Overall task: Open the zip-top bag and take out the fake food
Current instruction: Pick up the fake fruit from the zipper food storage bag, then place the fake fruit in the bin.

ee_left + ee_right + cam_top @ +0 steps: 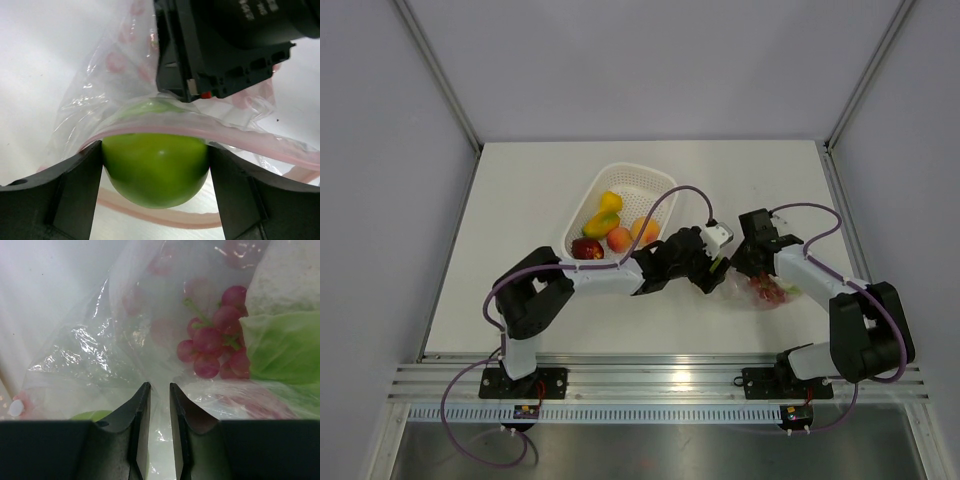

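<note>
The green apple of the fake food sits in the mouth of the zip-top bag, under its pink zip strip. My left gripper is shut on the apple, a finger pressing each side. My right gripper is part open at a fold of the clear bag. Inside the bag lie dark red grapes and a pale green leafy piece. In the top view both grippers meet at the bag, the left beside the right.
A white perforated basket stands behind the left arm, holding a yellow piece, a red apple and orange-peach fruits. The right gripper's black body hangs just above the bag mouth in the left wrist view.
</note>
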Available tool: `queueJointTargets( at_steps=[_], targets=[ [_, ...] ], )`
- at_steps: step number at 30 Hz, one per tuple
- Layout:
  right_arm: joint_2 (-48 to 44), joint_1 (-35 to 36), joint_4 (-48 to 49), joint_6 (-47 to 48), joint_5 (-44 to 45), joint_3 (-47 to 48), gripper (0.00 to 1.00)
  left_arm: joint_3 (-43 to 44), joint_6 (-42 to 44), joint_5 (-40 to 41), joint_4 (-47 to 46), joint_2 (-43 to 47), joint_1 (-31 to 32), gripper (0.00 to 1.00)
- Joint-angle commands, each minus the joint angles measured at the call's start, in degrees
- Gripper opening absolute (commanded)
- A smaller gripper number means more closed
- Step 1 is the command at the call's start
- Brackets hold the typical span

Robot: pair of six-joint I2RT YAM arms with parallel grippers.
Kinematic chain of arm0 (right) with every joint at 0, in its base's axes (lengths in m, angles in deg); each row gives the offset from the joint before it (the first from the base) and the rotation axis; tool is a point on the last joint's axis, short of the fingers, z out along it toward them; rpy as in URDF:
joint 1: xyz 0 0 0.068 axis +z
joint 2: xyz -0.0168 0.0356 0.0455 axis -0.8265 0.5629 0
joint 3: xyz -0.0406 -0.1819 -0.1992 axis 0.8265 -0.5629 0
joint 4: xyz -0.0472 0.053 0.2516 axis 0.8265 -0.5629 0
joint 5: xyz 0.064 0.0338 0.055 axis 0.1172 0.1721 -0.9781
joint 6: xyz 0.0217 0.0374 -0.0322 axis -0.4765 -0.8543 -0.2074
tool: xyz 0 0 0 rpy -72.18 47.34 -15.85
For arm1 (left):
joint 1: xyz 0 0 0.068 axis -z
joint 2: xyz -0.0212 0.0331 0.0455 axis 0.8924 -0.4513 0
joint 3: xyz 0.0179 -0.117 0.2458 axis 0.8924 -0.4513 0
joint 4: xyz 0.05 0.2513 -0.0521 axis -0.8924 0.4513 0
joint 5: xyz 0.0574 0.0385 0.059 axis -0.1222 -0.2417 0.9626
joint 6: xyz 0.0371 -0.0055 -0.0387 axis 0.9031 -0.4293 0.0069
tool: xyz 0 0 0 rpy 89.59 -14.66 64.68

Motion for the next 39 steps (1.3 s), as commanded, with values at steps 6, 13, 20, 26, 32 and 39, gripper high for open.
queueJointTargets(
  at_steps=[6, 13, 20, 26, 32, 39],
  targets=[
    [-0.6, -1.0, -2.2, -2.6, 4.1, 1.4, 0.29, -1.2, -6.9, 5.4, 3.6, 5.0, -2.0, 0.68],
    [-1.5, -1.7, -2.2, -3.6, 3.8, 1.0, 0.29, -7.2, -13.0, 7.0, -1.0, 10.6, -3.4, 0.68],
    [-1.5, -1.7, -2.1, -3.2, 3.8, 1.0, 0.28, -10.4, -10.8, 7.0, -4.0, 15.8, -3.5, 0.68],
    [-1.8, -1.7, -2.1, -2.9, 3.8, 1.0, 0.28, -12.0, -11.4, 5.9, -3.5, 19.7, -6.6, 0.68],
    [-2.0, -1.7, -2.2, -2.2, 3.6, 1.2, 0.27, -15.1, -12.0, 6.1, -4.7, 24.5, -11.8, 0.69],
    [-2.2, -1.7, -1.8, -2.1, 3.1, 1.0, 0.27, -20.9, -13.4, 11.3, -4.4, 32.8, -20.6, 0.71]
  ],
)
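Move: The green fruit is already in the left fingers, its far side still under the bag's rim. From that hand the white basket's middle lies about 23 cm left, 11 cm ahead and 5 cm below. Inside it, the orange fruit is some 17 cm left and 9 cm ahead, and the grapes in the bag lie roughly 12 cm right, 4 cm back. From the right hand the basket is about 29 cm left, 11 cm ahead. The green fruit, still gripped by the left hand, is drawn leftward out of the bag's mouth for about 5 cm, then lifted, then swept quickly left and forward to the basket, some 16 cm left in all. The left wrist swings about 30 degrees counter-clockwise, its fingertips rising a little. The right hand shifts about 1 cm right, then stays at the bag, its fingers seeming to keep the film pinched. ##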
